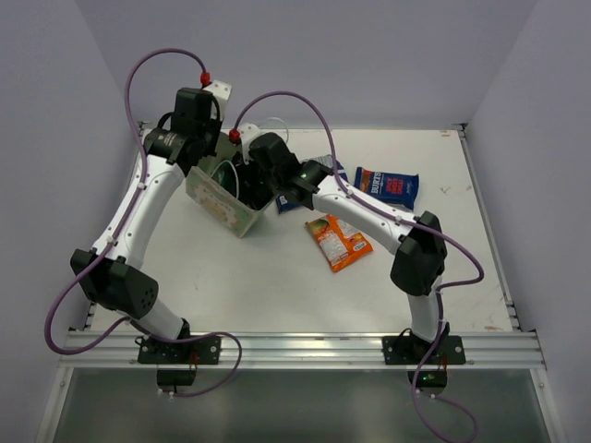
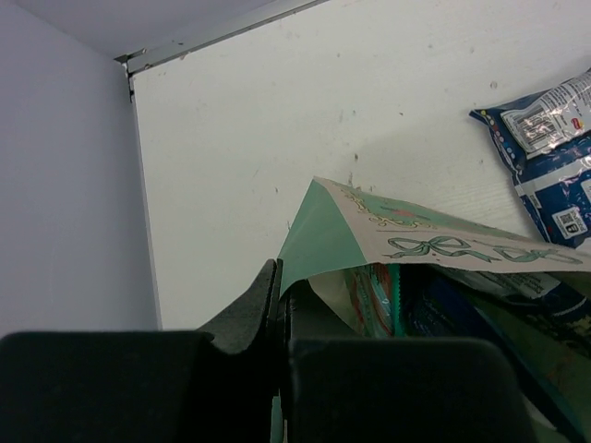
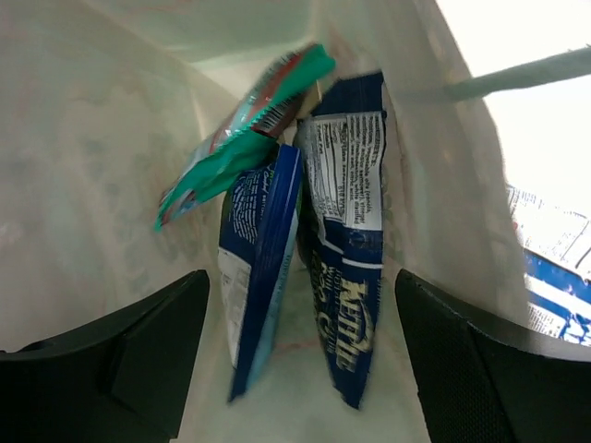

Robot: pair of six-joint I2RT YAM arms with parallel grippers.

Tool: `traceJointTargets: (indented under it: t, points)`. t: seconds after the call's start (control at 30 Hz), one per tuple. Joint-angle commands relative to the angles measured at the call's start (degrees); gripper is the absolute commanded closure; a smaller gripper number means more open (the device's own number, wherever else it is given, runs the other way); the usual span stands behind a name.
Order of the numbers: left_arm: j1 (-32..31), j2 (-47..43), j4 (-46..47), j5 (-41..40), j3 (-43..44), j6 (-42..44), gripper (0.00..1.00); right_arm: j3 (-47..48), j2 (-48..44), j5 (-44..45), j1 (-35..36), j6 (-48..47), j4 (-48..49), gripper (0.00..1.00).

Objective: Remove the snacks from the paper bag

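Note:
The pale green and cream paper bag (image 1: 220,201) lies tilted on the table at the back left. My left gripper (image 2: 280,300) is shut on the green edge of the bag's mouth (image 2: 319,226). My right gripper (image 3: 300,360) is inside the bag and open, its fingers either side of two dark blue snacks (image 3: 263,268) (image 3: 346,258) without touching them. A teal-green packet (image 3: 245,138) leans deeper in the bag. Outside it, an orange packet (image 1: 338,242) and a blue-and-white packet (image 1: 386,185) lie on the table.
Another blue packet (image 1: 285,204) shows partly under my right arm beside the bag. In the left wrist view one blue packet lies beyond the bag. The table's raised rim (image 1: 388,127) and the walls close in the back and sides.

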Motion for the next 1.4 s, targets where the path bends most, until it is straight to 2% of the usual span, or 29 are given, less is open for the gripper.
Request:
traceJointTargets:
  t: [0.0, 0.13, 0.23, 0.3, 0.33, 0.37, 0.47, 0.6, 0.63, 0.93, 1.1, 1.23, 1.37]
  points:
    - [-0.3, -4.1, 2.7, 2.1, 1.7, -0.3, 1.00, 3.1, 2.6, 1.6, -1.4, 0.9, 0.2, 0.15]
    - [-0.3, -5.0, 3.6, 3.2, 1.0, 0.4, 1.00, 3.7, 5.4, -2.3, -2.3, 0.7, 1.2, 0.14]
    - [-0.3, -5.4, 4.1, 3.5, 0.6, 0.6, 1.00, 2.9, 6.1, -4.5, -2.9, -0.4, 3.9, 0.20]
    - [-0.3, -5.5, 4.1, 3.5, 0.5, 0.7, 1.00, 3.2, 6.6, -5.0, -3.1, -1.4, 5.4, 0.32]
    - [-0.3, -5.6, 4.1, 3.4, 0.3, 0.6, 1.00, 3.2, 6.3, -5.1, -3.1, -1.8, 6.5, 0.49]
    - [-0.3, -5.6, 4.1, 3.2, 0.1, 0.7, 1.00, 2.8, 5.3, -5.1, -3.1, -2.6, 7.2, 0.60]
    - [-0.3, -5.5, 4.2, 2.4, -0.5, 0.8, 1.00, 1.3, 1.2, -5.3, -3.1, -4.0, 10.7, 0.81]
    - [-0.3, -5.2, 4.4, 2.0, -1.0, 0.4, 1.00, 1.6, -2.7, -5.4, -3.0, -5.5, 12.3, 0.92]
    - [-0.3, -5.2, 4.5, 1.8, -1.2, 0.4, 1.00, 1.6, -3.4, -6.6, -3.0, -5.5, 12.6, 1.00]
    - [-0.3, -3.3, 3.8, -4.5, -0.7, -0.8, 1.00, 2.7, -15.7, -12.3, -2.9, -8.7, 11.4, 1.00]
    - [-0.2, -2.1, 3.2, -5.9, 1.0, -1.4, 1.00, 1.8, -20.7, -11.8, -2.9, -10.2, 10.5, 1.00]
    - [-0.3, -1.9, 2.9, -3.2, 2.3, -2.4, 1.00, 1.2, -19.4, -12.1, -2.9, -10.6, 10.2, 1.00]
    - [-0.3, -2.5, 1.5, 0.5, 3.4, -3.2, 1.00, -4.3, -15.7, -11.9, -2.9, -10.6, 12.5, 1.00]
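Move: The blue packets stand inside the paper bag, their middle about 3 cm ahead of the right hand, 2 cm to its left and 9 cm below. The teal packet leans beside them, some 4 cm ahead, 8 cm left and 9 cm below that hand. Outside, the Kettle packet lies about 15 cm right, 3 cm ahead and 22 cm down. From the left hand, at the rim, the blue packets are roughly 9 cm right, 3 cm back and 15 cm below. Down and slightly forward, the right hand dips about 5 cm deeper into the bag, open fingers straddling the blue packets, and closes on them. It then draws them steeply up some 27 cm, easing back and to the right, fingertips tilting up, before sinking a touch at the end. The left hand keeps its pinch on the bag's rim, shifting only a centimetre or two. ##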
